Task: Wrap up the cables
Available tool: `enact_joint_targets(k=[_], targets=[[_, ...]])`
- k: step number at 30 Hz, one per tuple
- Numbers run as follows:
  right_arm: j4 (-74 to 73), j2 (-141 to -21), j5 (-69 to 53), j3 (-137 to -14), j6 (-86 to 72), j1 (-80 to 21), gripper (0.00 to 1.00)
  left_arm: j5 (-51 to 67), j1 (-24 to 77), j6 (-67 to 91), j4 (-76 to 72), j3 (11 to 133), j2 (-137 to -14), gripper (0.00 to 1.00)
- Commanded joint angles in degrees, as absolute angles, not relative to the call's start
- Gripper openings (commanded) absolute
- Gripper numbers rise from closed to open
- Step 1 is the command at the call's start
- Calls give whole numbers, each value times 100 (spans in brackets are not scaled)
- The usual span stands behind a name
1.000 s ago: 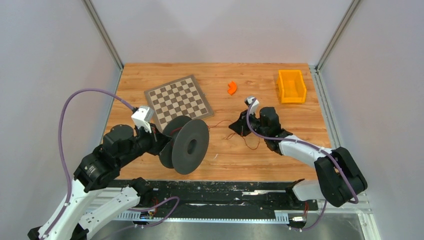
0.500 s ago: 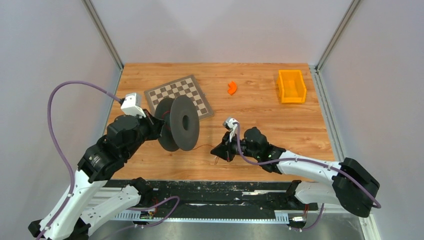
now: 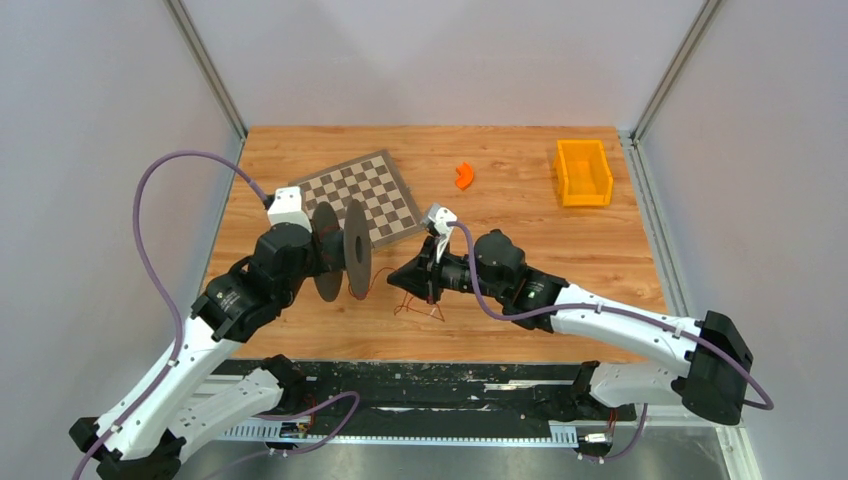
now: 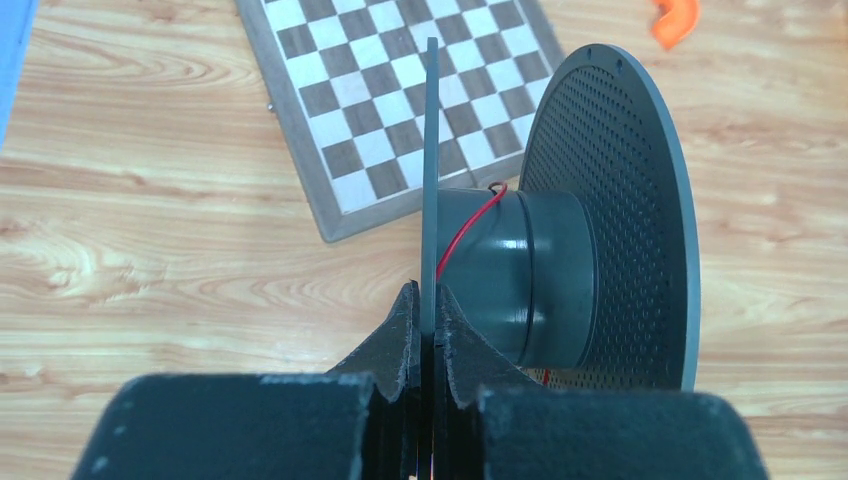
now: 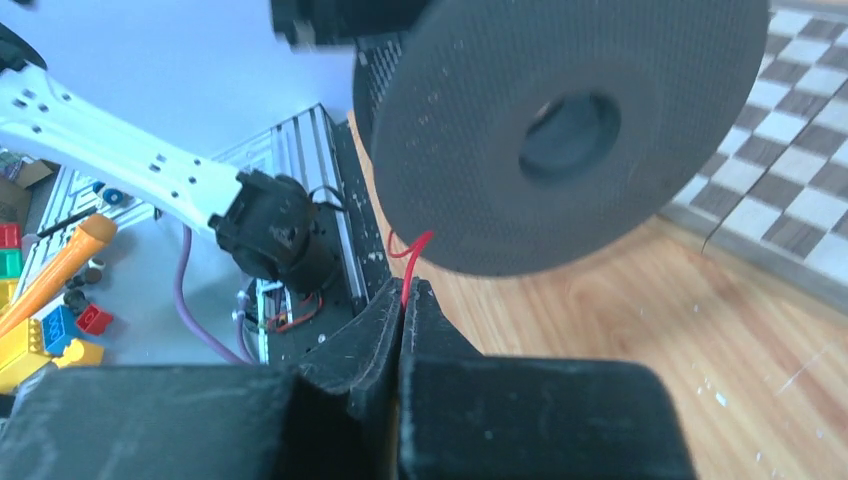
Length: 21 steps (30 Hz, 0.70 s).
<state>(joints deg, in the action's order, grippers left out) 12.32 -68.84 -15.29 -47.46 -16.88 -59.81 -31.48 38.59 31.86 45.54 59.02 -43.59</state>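
Observation:
A dark grey spool (image 3: 345, 250) hangs above the table's left half, its two flanges edge-on in the top view. My left gripper (image 4: 429, 300) is shut on the rim of the near flange (image 4: 430, 170). The cable, a thin red wire (image 4: 465, 225), runs over the spool's hub (image 4: 520, 270). My right gripper (image 5: 404, 290) is shut on the wire (image 5: 410, 262) just below the spool's outer flange (image 5: 500, 130). In the top view that right gripper (image 3: 397, 282) sits right of the spool, and loose loops of the wire (image 3: 415, 305) hang under it onto the wood.
A chessboard (image 3: 360, 195) lies behind the spool. An orange curved piece (image 3: 464, 176) and an orange bin (image 3: 583, 172) stand at the back right. A black rail (image 3: 450, 375) borders the near table edge. Toy bricks (image 5: 40, 330) lie on the floor beyond it.
The left arm has turned the spool edge-on and carried it left and back. The right gripper has travelled left with the wire, from mid-table to right beside the spool.

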Motion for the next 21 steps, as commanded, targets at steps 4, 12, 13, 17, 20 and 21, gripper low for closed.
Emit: enact_joint_targets(k=[4, 12, 13, 17, 20, 21], targets=[[1059, -7250, -1391, -5833, -967, -5990, 0, -2995, 3841, 2487, 3819, 5462, -4101, 0], [808, -7723, -1275, -6652, -473, -5713, 0, -1867, 3841, 1838, 3553, 5040, -3783, 0], [787, -7768, -1272, -6725, -403, -5680, 0, -1764, 3843, 1798, 3534, 5016, -3725, 0], [656, -7947, -1247, -6966, -249, -5487, 0, -1086, 3847, 1523, 3490, 4929, -3587, 0], [570, -8002, -1335, -6924, -231, -5229, 0, -586, 3842, 1219, 3569, 4937, -3546, 0], [563, -8004, -1369, -6871, -229, -5143, 0, -298, 3841, 1159, 3608, 4947, -3550, 0]])
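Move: The right hand, with the red cable pinched in its fingertips, has the spool's middle about 8 cm ahead, 8 cm to its left and roughly level. Some 24 cm below this hand, the chessboard's middle lies 18 cm ahead and 7 cm left, and the loose cable tail 2 cm back and 5 cm right. The left hand already grips the spool's left flange; the spool's middle is about 4 cm ahead, 3 cm right and 4 cm below it. Keeping the cable pinched, the right hand climbs about 6 cm and sweeps some 8 cm forward past the spool's right flange, rising first and then mostly going forward, to bring the cable up and over towards the spool's far side. Meanwhile the left hand keeps its grip on the left flange and lowers the spool about 4 cm, then draws it back and to the right while turning it some 25 degrees clockwise. ##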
